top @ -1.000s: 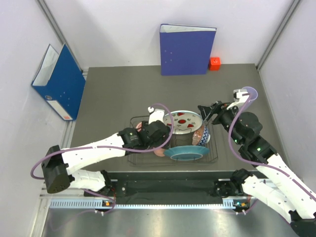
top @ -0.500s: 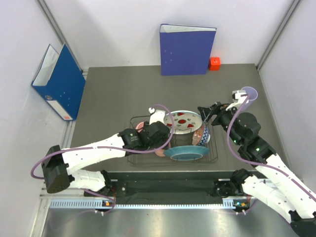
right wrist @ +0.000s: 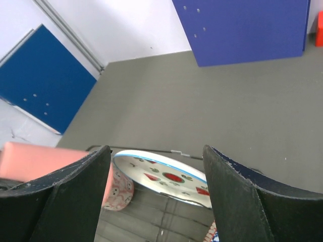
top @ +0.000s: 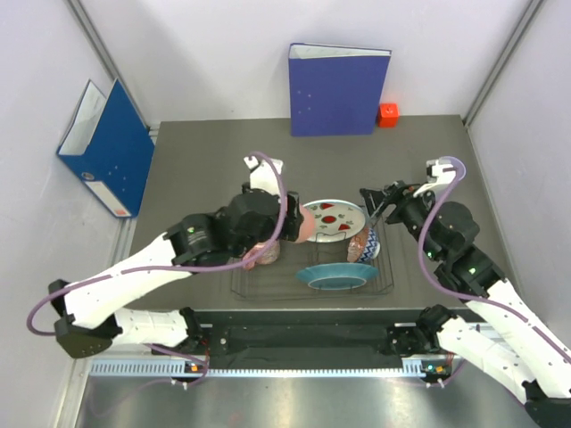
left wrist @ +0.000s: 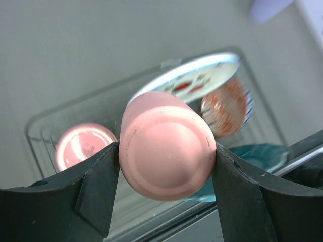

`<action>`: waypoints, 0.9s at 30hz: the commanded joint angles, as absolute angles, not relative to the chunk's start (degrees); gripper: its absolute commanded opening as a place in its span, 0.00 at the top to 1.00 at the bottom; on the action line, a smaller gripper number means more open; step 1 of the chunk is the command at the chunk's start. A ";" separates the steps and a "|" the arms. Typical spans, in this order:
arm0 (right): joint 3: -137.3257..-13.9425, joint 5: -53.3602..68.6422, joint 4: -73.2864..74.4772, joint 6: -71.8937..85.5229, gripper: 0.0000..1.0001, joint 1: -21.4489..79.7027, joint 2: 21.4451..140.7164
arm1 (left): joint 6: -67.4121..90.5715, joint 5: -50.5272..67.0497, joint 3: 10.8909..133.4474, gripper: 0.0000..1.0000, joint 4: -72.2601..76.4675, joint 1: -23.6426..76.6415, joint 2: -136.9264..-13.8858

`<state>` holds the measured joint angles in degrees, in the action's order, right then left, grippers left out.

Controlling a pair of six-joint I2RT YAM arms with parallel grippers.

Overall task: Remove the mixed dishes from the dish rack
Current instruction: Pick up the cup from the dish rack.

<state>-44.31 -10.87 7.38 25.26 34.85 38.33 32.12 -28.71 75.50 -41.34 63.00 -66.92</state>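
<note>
My left gripper [top: 293, 227] is shut on a pink cup [top: 302, 223] and holds it above the left part of the dish rack [top: 308, 287]. In the left wrist view the cup [left wrist: 166, 143] shows its base, pinched between both fingers [left wrist: 96, 186]. A second pink cup [left wrist: 83, 146] still sits in the rack [left wrist: 40, 131]. The white watermelon plate [top: 335, 218], the teal plate [top: 337, 276] and the patterned bowl [top: 366, 242] stand in the rack. My right gripper [top: 370, 201] hovers open over the rack's right end, its view looking down at the white plate [right wrist: 171, 176].
A blue binder [top: 337, 89] stands at the back of the table with a small red cube [top: 387, 114] beside it. Another blue binder [top: 107, 147] leans off the table's left edge. White walls close in both sides.
The left gripper has shut on the pink cup and lifted it up out of the rack, and the arm has risen with it. The right arm has barely moved.
</note>
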 commanded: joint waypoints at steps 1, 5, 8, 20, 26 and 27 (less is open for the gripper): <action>-48.42 -10.63 6.42 25.49 0.26 35.51 36.56 | 26.90 -31.02 80.33 0.86 -39.04 63.19 -62.85; -48.34 -10.90 4.93 26.98 0.26 35.51 35.77 | 21.38 -32.08 77.27 1.00 -27.53 63.02 -57.14; -47.47 -13.36 4.22 29.44 0.25 35.51 35.25 | 19.78 -28.14 77.25 1.00 -21.02 61.35 -56.95; -45.00 -0.97 -5.62 31.02 0.24 35.42 31.82 | 42.88 23.27 70.76 1.00 13.84 36.66 -64.41; -45.44 3.25 -8.34 30.94 0.25 35.42 33.05 | 54.12 36.02 70.93 1.00 29.77 34.54 -73.38; -45.27 3.86 -8.96 31.02 0.25 35.42 33.22 | 55.53 38.04 70.93 1.00 34.41 34.54 -74.43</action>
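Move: The left gripper already holds the pink cup, clear of the rack. The open right gripper it is brought to lies about 17 cm to its right and 3 cm ahead, slightly higher. Below the left hand, the floral plate stands some 8 cm ahead and 9 cm right, and the mug 4 cm ahead and 7 cm left. From the right hand, the cup is about 15 cm left, level in reach and 4 cm lower, with the patterned bowl straight below. Keep the pink cup pinched and bring the left gripper up about 14 cm, then forward over the rack and finally right, swinging the wrist clockwise and rolling its left side down some 45 degrees so the cup's mouth faces the right gripper. Meanwhile raise the open right gripper about 8 cm and ease it back, tipping its fingers up a little, without touching the cup. ##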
